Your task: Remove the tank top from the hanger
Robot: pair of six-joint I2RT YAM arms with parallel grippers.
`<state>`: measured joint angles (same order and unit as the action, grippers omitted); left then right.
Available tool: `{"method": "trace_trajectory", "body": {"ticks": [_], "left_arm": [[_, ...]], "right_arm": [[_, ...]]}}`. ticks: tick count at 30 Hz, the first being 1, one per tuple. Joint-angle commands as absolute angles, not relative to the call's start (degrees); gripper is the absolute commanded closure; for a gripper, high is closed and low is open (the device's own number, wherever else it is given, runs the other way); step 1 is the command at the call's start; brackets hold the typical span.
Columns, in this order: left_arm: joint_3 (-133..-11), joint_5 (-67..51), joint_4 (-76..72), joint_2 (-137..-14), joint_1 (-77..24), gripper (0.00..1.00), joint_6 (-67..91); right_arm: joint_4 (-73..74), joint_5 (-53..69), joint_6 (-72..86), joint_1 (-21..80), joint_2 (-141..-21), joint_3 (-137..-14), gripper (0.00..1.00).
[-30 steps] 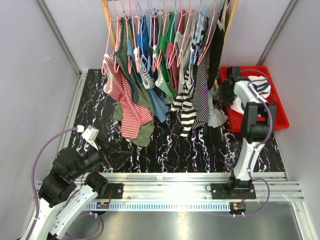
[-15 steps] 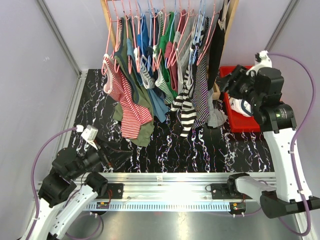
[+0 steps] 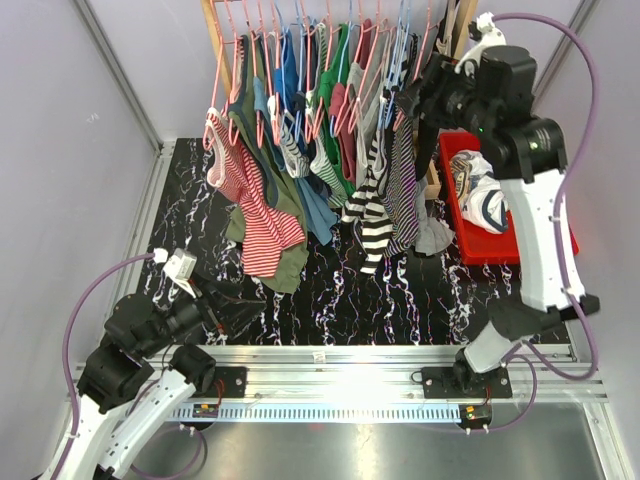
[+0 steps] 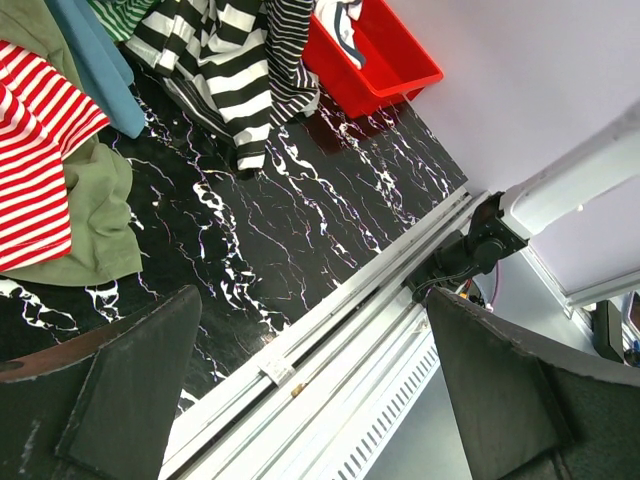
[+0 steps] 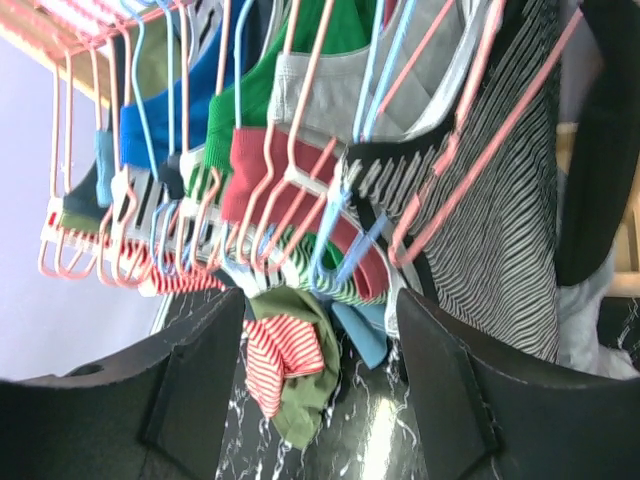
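Several tank tops hang on pink and blue hangers from a wooden rail at the back. The rightmost are a thin-striped black and white top and a black garment. My right gripper is raised at the right end of the rack, open and empty. In the right wrist view its fingers frame the hanger necks, with the thin-striped top on a pink hanger just right of them. My left gripper is low at the near left, open and empty.
A red bin with dropped clothes stands at the right, also in the left wrist view. A red-striped top and a green one hang low at the left. A metal rail runs along the near edge.
My right arm has risen from over the red bin and swung up and left to the right end of the hanger rack. The left arm has not moved.
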<state>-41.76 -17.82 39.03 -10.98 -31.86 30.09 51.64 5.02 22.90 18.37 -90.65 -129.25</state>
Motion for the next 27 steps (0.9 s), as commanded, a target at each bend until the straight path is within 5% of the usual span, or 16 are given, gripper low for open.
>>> {"method": "trace_trajectory", "body": {"ticks": [1,14,27], "left_arm": [[-43.24,-18.81,37.88,-10.55,-31.82,0.01,29.71],[-44.3,-17.84,40.08,-8.35,-31.82,0.01,29.53],[-43.59,-17.32,40.96,-6.86,-31.82,0.01,29.62]], "right_arm": [[56.07,1.06,22.67,19.69,-97.36,-139.55,0.31],[56.34,-3.69,23.12,19.78,-110.21,-152.14,0.34],[55.29,-10.45,22.5,19.78,-108.91,-146.79,0.55]]}}
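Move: The black-and-white striped tank top hangs in front of your right hand. Its dark shoulder part is about 11 cm ahead, about 1 cm left and 6 cm lower. The grey tank top hangs roughly 5 cm to the left of that shoulder and level with it in reach. The black garment is some 9 cm to its right, 1 cm farther out and a little lower. From the left hand, that shoulder is about 38 cm ahead, 32 cm right and 15 cm higher. Reach the right gripper about 10 cm forward in among the hangers, sinking some 5 cm, most of it in the second half, so the fingertips come to either side of the striped tank top's dark shoulder cloth. Swing the hand about 10 degrees clockwise on the way, and late in the reach narrow the half-open fingers to just under half open, without shutting them. ##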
